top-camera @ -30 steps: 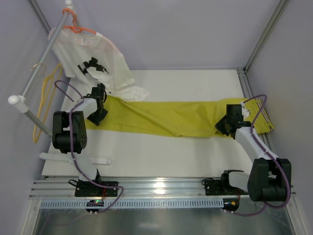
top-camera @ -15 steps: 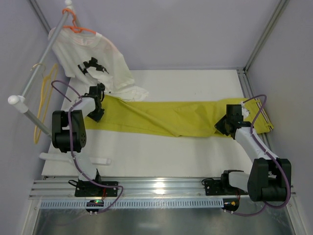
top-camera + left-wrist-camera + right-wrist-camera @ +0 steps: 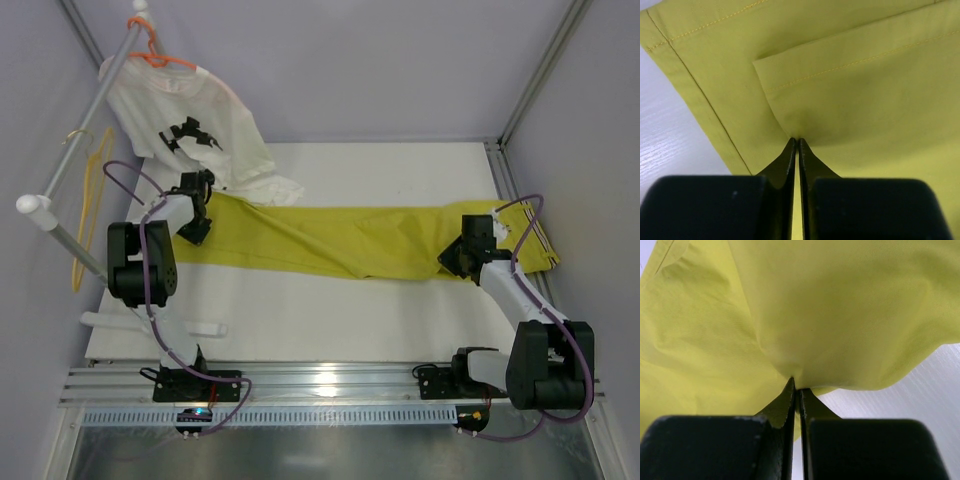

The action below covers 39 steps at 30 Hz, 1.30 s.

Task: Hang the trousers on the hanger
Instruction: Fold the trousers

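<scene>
The yellow-green trousers [image 3: 340, 240] lie stretched left to right across the white table [image 3: 320, 310]. At their left end my left gripper [image 3: 197, 232] is shut on the cloth; the wrist view shows the black fingers [image 3: 790, 155] pinching a fold of the trousers [image 3: 850, 75] beside a stitched leg hem. Near the right end my right gripper [image 3: 452, 258] is also shut on the trousers [image 3: 840, 315], the cloth bunched at its fingertips [image 3: 798, 384]. The thin yellow hanger [image 3: 88, 205] hangs from the rail [image 3: 75, 150] at the far left, apart from both grippers.
A white T-shirt with black print [image 3: 190, 125] hangs on an orange hanger [image 3: 160, 55] from the same rail, its hem touching the trousers' left end. A striped band [image 3: 540, 245] shows at the trousers' right end. Booth walls stand close on both sides.
The left gripper has closed on the trousers' left end and shifted slightly. The right arm has hardly moved.
</scene>
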### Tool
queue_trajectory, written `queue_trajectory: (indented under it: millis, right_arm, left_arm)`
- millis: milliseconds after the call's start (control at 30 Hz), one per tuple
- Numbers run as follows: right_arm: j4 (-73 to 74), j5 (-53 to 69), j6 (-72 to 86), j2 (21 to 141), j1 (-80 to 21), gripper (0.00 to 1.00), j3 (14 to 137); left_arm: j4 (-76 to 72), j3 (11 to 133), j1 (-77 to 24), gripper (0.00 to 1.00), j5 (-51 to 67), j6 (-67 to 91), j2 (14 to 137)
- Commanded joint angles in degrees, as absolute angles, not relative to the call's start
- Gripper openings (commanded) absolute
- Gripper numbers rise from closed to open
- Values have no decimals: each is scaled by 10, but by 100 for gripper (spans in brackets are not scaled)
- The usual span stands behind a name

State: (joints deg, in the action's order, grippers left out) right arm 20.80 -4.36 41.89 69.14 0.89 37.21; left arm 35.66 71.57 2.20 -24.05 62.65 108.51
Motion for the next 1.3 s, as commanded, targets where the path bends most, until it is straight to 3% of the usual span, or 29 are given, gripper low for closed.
queue_trajectory:
  millis: [0, 167, 433, 533, 967, 1033, 1067, 1100, 1167, 1267]
  right_arm:
    - [184, -37, 410, 697, 9, 4, 368]
    - [183, -31, 407, 695, 9, 6, 370]
    - [178, -11, 407, 680, 9, 35, 372]
    - [185, -18, 410, 685, 9, 40, 378]
    - [224, -29, 392, 715, 56, 40, 432]
    - [224, -21, 392, 710, 56, 40, 431]
    - [222, -18, 394, 705, 56, 40, 431]
    - [221, -11, 395, 701, 56, 40, 429]
    - [221, -11, 396, 694, 56, 40, 428]
    - [221, -11, 395, 689, 56, 40, 431]
  left_arm:
    - [378, 722, 35, 1, -270, 632, 1101]
    - [400, 734, 39, 1, -274, 641, 1092]
    - [481, 777, 39, 1, -301, 663, 1062]
    - [497, 782, 39, 1, -314, 664, 1051]
    - [516, 795, 48, 1, -328, 640, 1045]
    - [488, 774, 49, 13, -319, 640, 1039]
    - [476, 766, 50, 28, -316, 640, 1032]
    - [465, 759, 50, 35, -312, 639, 1028]
    - [432, 742, 50, 44, -297, 635, 1026]
    - [412, 737, 50, 45, -280, 635, 1036]
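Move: The left fingers already pinch the edge of the trousers' upper layer, right at their tips. The trousers' left end is about 5 cm to that hand's left and level with it, the white T-shirt's hem some 15 cm ahead and 17 cm right, and the rack foot 24 cm back and 11 cm left. The right fingers are shut on the trousers' near fold; the striped waistband lies roughly 9 cm ahead of them and 26 cm right, some 5 cm lower. Still pinching the upper layer's edge, the left hand tugs left, back and up, some 3 cm each way, its left side rising slightly, then opens its fingers to let the cloth go and begins easing back. Meanwhile the right fingers open partway off the fold; that hand then slips about 2 cm to its right, slightly forward and up. ##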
